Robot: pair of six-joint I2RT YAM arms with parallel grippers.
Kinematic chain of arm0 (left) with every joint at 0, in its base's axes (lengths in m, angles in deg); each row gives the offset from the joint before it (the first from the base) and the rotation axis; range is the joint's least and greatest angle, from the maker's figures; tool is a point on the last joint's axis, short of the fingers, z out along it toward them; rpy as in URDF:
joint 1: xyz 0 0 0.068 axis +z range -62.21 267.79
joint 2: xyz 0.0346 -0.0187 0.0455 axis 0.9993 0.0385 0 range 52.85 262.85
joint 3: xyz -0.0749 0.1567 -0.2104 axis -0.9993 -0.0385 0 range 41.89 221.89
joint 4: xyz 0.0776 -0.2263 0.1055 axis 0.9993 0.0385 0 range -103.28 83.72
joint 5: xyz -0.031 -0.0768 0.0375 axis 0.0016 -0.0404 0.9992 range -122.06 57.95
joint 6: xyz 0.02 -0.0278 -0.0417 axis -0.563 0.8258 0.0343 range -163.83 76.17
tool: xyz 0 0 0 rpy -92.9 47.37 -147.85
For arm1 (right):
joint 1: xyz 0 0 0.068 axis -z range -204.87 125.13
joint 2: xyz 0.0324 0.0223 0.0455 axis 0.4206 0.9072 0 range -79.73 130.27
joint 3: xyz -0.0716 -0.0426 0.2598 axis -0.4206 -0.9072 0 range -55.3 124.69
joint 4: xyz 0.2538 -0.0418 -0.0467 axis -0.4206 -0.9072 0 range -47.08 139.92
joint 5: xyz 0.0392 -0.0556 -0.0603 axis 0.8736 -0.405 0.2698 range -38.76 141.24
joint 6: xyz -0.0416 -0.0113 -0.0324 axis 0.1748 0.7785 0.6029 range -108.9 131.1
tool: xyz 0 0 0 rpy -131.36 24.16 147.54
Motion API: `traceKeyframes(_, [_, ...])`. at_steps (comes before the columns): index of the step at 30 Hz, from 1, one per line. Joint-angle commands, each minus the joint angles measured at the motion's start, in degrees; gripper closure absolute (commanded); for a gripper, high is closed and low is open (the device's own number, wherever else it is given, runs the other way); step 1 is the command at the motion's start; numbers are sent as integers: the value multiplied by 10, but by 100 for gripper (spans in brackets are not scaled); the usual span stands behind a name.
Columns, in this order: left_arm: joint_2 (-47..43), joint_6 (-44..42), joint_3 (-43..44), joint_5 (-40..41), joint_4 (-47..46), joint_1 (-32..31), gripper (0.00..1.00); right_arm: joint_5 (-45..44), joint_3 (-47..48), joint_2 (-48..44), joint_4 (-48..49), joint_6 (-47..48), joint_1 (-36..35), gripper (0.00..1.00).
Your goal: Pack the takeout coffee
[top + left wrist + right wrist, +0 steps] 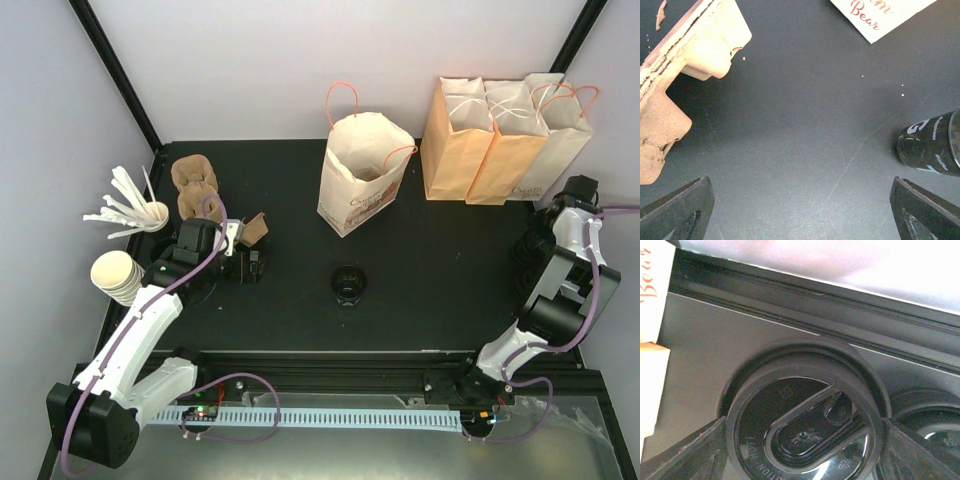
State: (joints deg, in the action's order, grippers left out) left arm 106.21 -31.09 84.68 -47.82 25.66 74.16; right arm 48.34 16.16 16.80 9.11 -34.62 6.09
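Note:
The takeout coffee (348, 285), a small black paper cup, stands in the middle of the black table; the left wrist view catches it at the right edge (930, 146). An open paper bag (360, 178) stands behind it. My left gripper (243, 260) (800, 200) hovers open over bare table, left of the cup, holding nothing. My right gripper (530, 252) (802, 440) is at the table's right edge with both fingers against the rim of a round black lid (805, 425), which lies on top of another lid.
Brown cardboard cup carriers (197, 185) (685, 65) lie beside the left gripper. White cups (115, 275) and a cup of white utensils (135, 210) sit far left. Three open bags (505, 140) stand back right. A second lid stack (935, 425) is beside the gripped one.

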Motion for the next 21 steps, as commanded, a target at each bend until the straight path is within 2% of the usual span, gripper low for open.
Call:
traceKeyframes(1, [2, 1, 5, 0, -4, -6, 1, -43, 24, -30, -32, 19, -24, 18])
traceKeyframes(6, [1, 1, 5, 0, -4, -9, 1, -46, 36, -61, -47, 44, -77, 18])
traceKeyframes(13, [3, 2, 6, -4, -3, -11, 1, -64, 59, -125, -93, 80, -237, 18])
traceKeyframes(17, [3, 0, 6, -10, -4, -12, 1, -51, 29, -193, -112, 109, -319, 18])
traceKeyframes(21, [8, -2, 7, -23, -4, -14, 1, 8, -26, -264, -114, 148, -419, 19])
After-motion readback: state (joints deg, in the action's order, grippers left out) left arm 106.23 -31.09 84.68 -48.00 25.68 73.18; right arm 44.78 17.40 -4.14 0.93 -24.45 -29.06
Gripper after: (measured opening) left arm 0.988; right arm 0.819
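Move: Standing open and black on the table, the coffee cup that the right hand's pinched lid is bound for lies about 52 cm to its left, 13 cm nearer the base and a couple of cm lower. The open takeout bag is some 49 cm left and 15 cm ahead. The row of paper bags is 11 cm left, 22 cm ahead, and the next lid stack 10 cm straight back. From the left hand, the cup is roughly 21 cm right, 4 cm back, 7 cm below. Sweeping left with the black lid still pinched level between its fingers, the right hand gathers speed from near the right-hand wall towards the cup, about 22 cm left and 12 cm up. It bows some 4 cm forward at first, then eases back, passing in front of the paper bags while the wrist turns roughly 40 degrees counter-clockwise. ##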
